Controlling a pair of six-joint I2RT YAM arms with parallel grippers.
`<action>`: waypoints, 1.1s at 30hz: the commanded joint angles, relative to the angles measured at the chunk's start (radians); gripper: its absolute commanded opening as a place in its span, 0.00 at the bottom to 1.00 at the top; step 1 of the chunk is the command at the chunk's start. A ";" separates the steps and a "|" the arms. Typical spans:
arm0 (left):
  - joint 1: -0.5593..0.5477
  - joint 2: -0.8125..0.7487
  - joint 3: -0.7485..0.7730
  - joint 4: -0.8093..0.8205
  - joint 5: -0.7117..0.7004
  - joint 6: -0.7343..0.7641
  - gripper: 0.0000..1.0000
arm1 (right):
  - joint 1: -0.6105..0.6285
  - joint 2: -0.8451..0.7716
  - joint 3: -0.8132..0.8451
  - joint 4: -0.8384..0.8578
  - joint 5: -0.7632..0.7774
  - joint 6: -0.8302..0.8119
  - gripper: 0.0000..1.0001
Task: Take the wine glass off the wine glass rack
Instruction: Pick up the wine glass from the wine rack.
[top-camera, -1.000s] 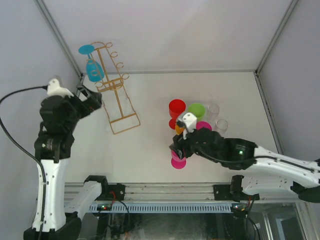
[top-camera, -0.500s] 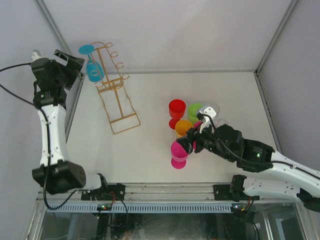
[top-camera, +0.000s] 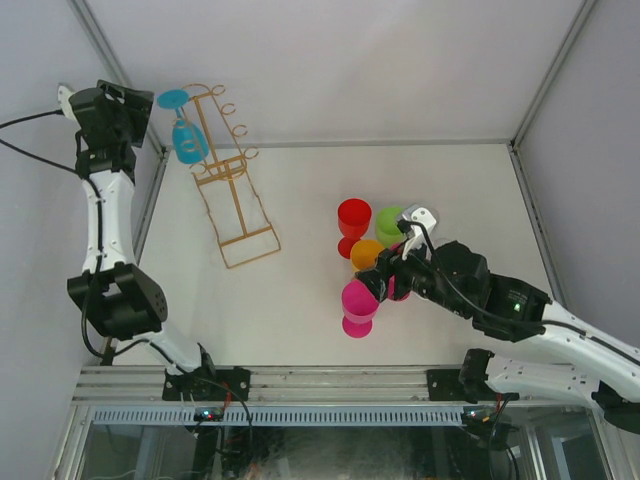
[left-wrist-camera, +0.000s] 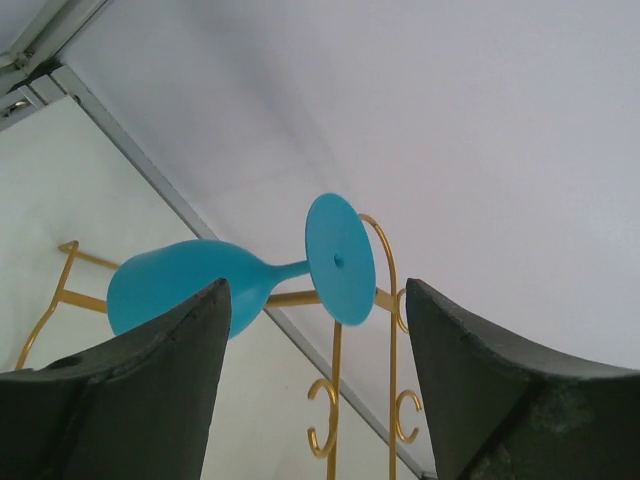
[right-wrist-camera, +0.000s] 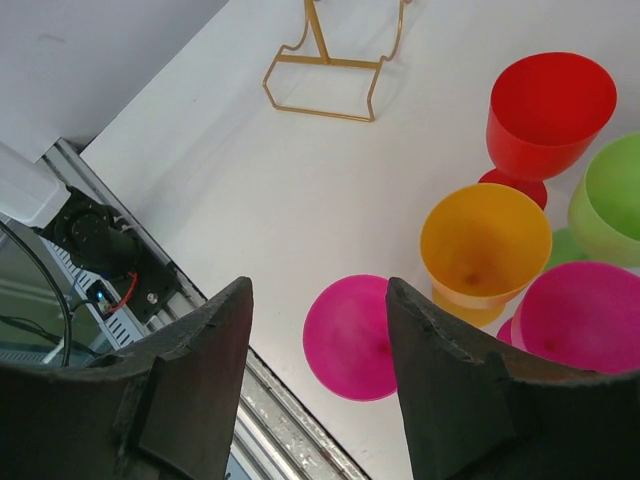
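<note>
A blue wine glass (top-camera: 186, 140) hangs upside down near the top of the gold wine glass rack (top-camera: 232, 196), which stands at the far left of the table. In the left wrist view its bowl (left-wrist-camera: 175, 290) points left and its round foot (left-wrist-camera: 340, 258) rests against a rack hook. My left gripper (top-camera: 146, 100) is raised just left of the glass. It (left-wrist-camera: 316, 290) is open, and the glass stem lies just beyond the fingertips, untouched. My right gripper (top-camera: 384, 284) hovers open above a pink glass (right-wrist-camera: 355, 335) and holds nothing.
Upright coloured glasses cluster mid-table: red (top-camera: 353, 217), green (top-camera: 392, 222), orange (top-camera: 366, 254) and pink (top-camera: 357, 300), plus a second pink one (right-wrist-camera: 580, 320) under the right wrist. The rack's base frame (right-wrist-camera: 330, 70) lies left of them. A metal rail (top-camera: 300, 380) runs along the near edge.
My left arm has swung level to the top of the rack, beside the blue glass. My right gripper has drawn back to the right from the pink glass and opened slightly.
</note>
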 joint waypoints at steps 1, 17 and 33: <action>-0.008 0.061 0.084 0.073 0.012 -0.052 0.72 | -0.028 0.006 -0.003 0.029 -0.041 -0.029 0.56; -0.038 0.173 0.189 0.046 0.053 -0.050 0.38 | -0.081 0.014 -0.014 0.032 -0.092 -0.041 0.56; -0.046 0.173 0.196 0.034 -0.006 -0.020 0.13 | -0.090 0.007 -0.016 0.015 -0.097 -0.039 0.56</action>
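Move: The blue glass hangs upside down on the rack. The middle of its foot is about 8 cm ahead of my left hand, 3 cm to the right and 2 cm lower; its bowl hangs roughly 11 cm beneath that foot and 1 cm farther right. The rack's top bar is some 9 cm ahead of this hand, 10 cm right and 3 cm down. From my right hand, the foot is some 42 cm ahead, 43 cm left and 7 cm higher. With the fingers stacked one above the other, I slide my left hand about 5 cm forward and some 3 cm down, drifting a little right, so the blue glass's foot comes between the pads. I keep closing all the way in, then stay in place and pinch the near rim of the foot, one finger under it and one over it. ##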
